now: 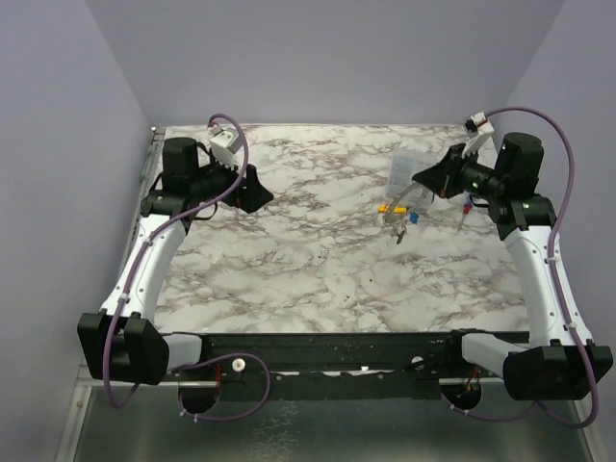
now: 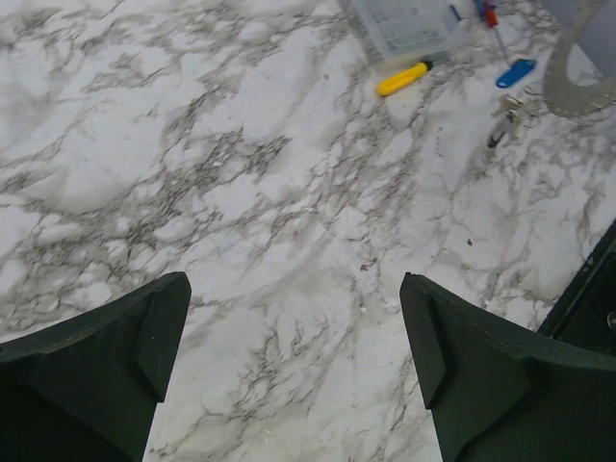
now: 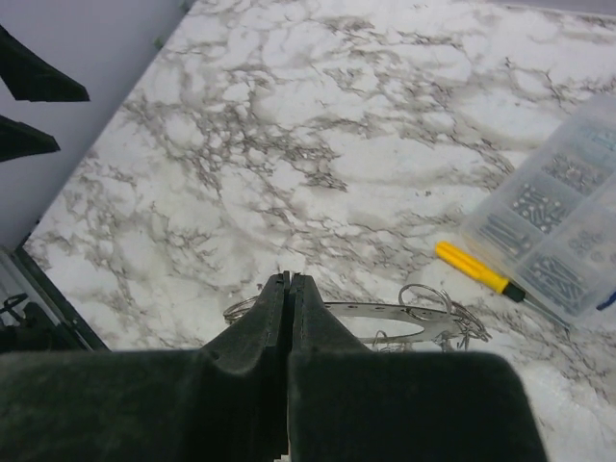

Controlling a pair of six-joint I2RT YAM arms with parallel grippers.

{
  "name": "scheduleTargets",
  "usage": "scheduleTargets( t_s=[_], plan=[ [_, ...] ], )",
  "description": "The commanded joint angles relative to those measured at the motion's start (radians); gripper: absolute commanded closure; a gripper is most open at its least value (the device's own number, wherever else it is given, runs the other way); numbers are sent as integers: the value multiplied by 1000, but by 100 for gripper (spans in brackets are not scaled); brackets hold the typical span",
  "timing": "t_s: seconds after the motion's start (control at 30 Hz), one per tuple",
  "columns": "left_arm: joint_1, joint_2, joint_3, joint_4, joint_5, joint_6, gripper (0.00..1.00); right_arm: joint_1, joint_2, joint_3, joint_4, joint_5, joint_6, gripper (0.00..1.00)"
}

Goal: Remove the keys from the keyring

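My right gripper (image 3: 290, 279) is shut, pinching the rim of the keyring (image 3: 385, 310), a flat grey band with small holes and thin wire loops (image 3: 423, 296) hooked in it. The left wrist view shows the keyring (image 2: 575, 79) as a grey arc at the upper right. Near it are a blue-headed key (image 2: 517, 73), a screwdriver with a red and blue handle and a dark key (image 2: 498, 135) under small rings. From above, the blue key (image 1: 412, 218) sits just below my right gripper (image 1: 423, 179). My left gripper (image 2: 294, 337) is open over bare marble, far to the left (image 1: 255, 189).
A clear compartment box (image 3: 558, 231) of small parts lies at the back right, also visible from above (image 1: 404, 171). A yellow-handled piece (image 3: 472, 268) lies beside it (image 2: 404, 79). Purple walls close in the marble table (image 1: 308, 279) on three sides.
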Motion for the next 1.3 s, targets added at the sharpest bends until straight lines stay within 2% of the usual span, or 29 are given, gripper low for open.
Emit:
scheduleTargets(
  t_s=[0.0, 0.2, 0.3, 0.4, 0.57, 0.73, 0.83, 1.0, 1.17, 1.27],
  plan=[
    [-119, -67, -10, 161, 53, -60, 1, 66, -15, 49, 104, -10, 92, 99],
    [-305, -46, -38, 350, -38, -130, 1, 123, -3, 23, 200, -25, 163, 99],
    [-434, 2, -30, 364, -80, -105, 1, 170, 38, 44, 198, -11, 157, 99],
    [-477, 56, -19, 367, -83, -90, 2, 206, 62, 42, 232, 10, 162, 99],
    [-597, 66, -46, 380, -180, 59, 3, 261, 95, 45, 276, 21, 185, 99],
    [-640, 140, -40, 406, -253, 46, 12, 286, 104, 39, 317, 15, 207, 99],
    [-641, 176, -18, 412, -262, 59, 21, 293, 97, 32, 336, 17, 215, 99],
    [-640, 211, 12, 424, -272, 54, 41, 298, 85, 6, 370, -4, 244, 99],
    [-639, 222, 23, 430, -237, 33, 71, 298, 59, -18, 370, -16, 241, 99],
    [-631, 219, 23, 431, -207, 9, 79, 298, 49, -32, 368, -18, 243, 99]
  ],
)
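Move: The keys on their small rings hang from the big keyring in the right hand's shut fingers, about 33 cm to the left hand's right, 5 cm back and 5 cm below it. From the right hand they hang roughly 11 cm below, 4 cm back and 5 cm to the left. The yellow screwdriver handle lies about 14 cm ahead of the right hand and 5 cm to its left, and the parts box some 24 cm straight ahead, both nearly 30 cm lower. Rightward and slightly back, the left hand sweeps about 21 cm to the hanging keys, arcing up first and then sinking to just below its starting height, while the wrist swings some 25 degrees clockwise. Its wide-open fingers close late around the keys and small rings. The right hand keeps its pinch on the big ring and carries it about 11 cm left to meet them, turning slightly counter-clockwise. ##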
